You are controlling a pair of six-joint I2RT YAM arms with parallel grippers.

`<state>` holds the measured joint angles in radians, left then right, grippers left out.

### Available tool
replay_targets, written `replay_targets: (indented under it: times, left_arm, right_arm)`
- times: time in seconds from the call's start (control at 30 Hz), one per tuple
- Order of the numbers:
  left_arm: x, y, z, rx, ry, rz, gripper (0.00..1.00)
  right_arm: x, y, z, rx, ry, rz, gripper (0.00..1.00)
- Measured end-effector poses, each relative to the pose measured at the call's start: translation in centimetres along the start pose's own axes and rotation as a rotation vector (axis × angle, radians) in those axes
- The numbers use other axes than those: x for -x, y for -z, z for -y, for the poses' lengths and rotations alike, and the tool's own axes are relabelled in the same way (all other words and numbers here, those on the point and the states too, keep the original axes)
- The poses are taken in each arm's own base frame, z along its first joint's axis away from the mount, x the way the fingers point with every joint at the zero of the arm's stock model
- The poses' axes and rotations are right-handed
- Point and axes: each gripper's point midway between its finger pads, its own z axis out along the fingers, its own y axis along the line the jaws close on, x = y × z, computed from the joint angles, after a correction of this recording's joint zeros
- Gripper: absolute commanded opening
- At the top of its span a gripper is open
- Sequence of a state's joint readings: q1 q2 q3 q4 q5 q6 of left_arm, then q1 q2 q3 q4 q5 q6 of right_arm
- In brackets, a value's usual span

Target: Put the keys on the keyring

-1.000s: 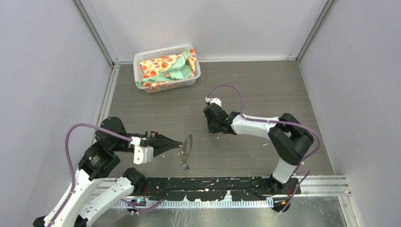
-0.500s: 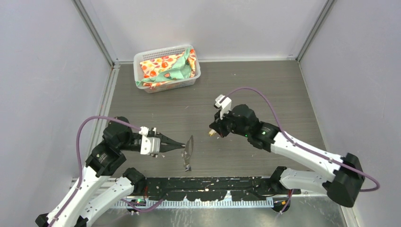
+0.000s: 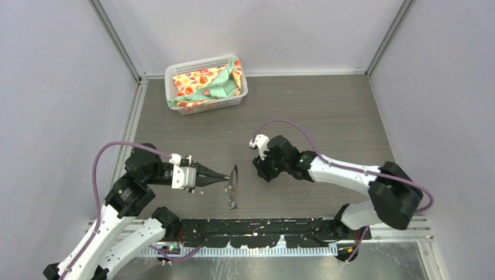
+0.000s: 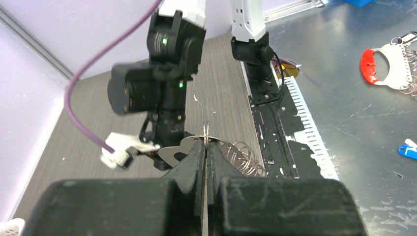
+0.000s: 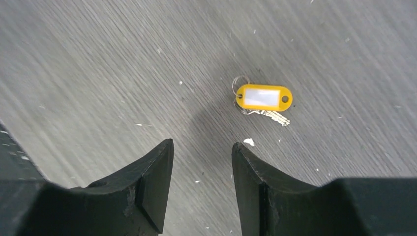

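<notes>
My left gripper (image 3: 225, 178) (image 4: 205, 142) is shut on the edge of the keyring (image 3: 234, 178) (image 4: 173, 153), a pale flat metal piece held upright above the table. A bunch of wire rings (image 4: 247, 160) hangs from the keyring's near side. A key with a yellow-orange head (image 5: 264, 97) lies flat on the wood-grain table, its metal blade (image 5: 275, 117) beside the tag. My right gripper (image 5: 202, 144) (image 3: 262, 170) hovers open just short of this key, nothing between its fingers. In the top view the yellow key is hidden under the right gripper.
A white basket (image 3: 175, 72) holding patterned cloth stands at the back left. A black strip (image 3: 262, 228) runs along the near table edge. On the metal bench beyond it lie a red-and-white piece (image 4: 388, 64) and a small blue plastic piece (image 4: 408, 150).
My right gripper has opened and its arm has swung round and higher over the table, where the yellow key now lies free. The left gripper holds the keyring almost still.
</notes>
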<state>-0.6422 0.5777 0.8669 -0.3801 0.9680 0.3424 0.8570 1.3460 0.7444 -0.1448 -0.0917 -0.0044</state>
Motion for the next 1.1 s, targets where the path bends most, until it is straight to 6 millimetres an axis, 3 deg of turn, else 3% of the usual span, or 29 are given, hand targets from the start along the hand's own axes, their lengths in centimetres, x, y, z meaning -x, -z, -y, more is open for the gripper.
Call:
replay_targets:
  times: [0.17,0.63,0.83,1.1]
  left_arm:
    - [1.0,0.4,0.0,0.013,-0.014,0.005,0.0]
    - [1.1,0.6,0.1,0.022,-0.002,0.004,0.0]
    - [1.1,0.5,0.1,0.021,0.005,0.003,0.0]
    - [1.3,0.6,0.1,0.021,0.005,0.004,0.0]
  right_arm:
    - [-2.8,-2.5,0.8,0.016,0.142,-0.152,0.5]
    - [-2.6,-5.8,2.6,-0.014,0.295,-0.179,0.42]
    - [-1.3,-6.4,3.7,-0.065,0.297,-0.156,0.34]
    - [-1.1,-6.6,4.5,-0.103,0.291,-0.159,0.25]
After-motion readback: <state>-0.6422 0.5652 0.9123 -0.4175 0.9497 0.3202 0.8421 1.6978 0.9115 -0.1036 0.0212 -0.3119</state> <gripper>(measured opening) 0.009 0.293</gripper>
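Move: The yellow-tagged keys lie about 7 cm ahead of the right hand, 1 cm to its left and 7 cm below, with a white scrap some 4 cm nearer the base and 2 cm to the right of them. The left hand still holds the keyring, roughly 13 cm back, 10 cm left and 23 cm above the right hand. From the left hand the keys lie some 20 cm ahead, 11 cm right and 32 cm below. Right hand sinks, then reaches forward, about 6 cm each, towards the yellow-tagged keys, steepening while its fingers narrow. ##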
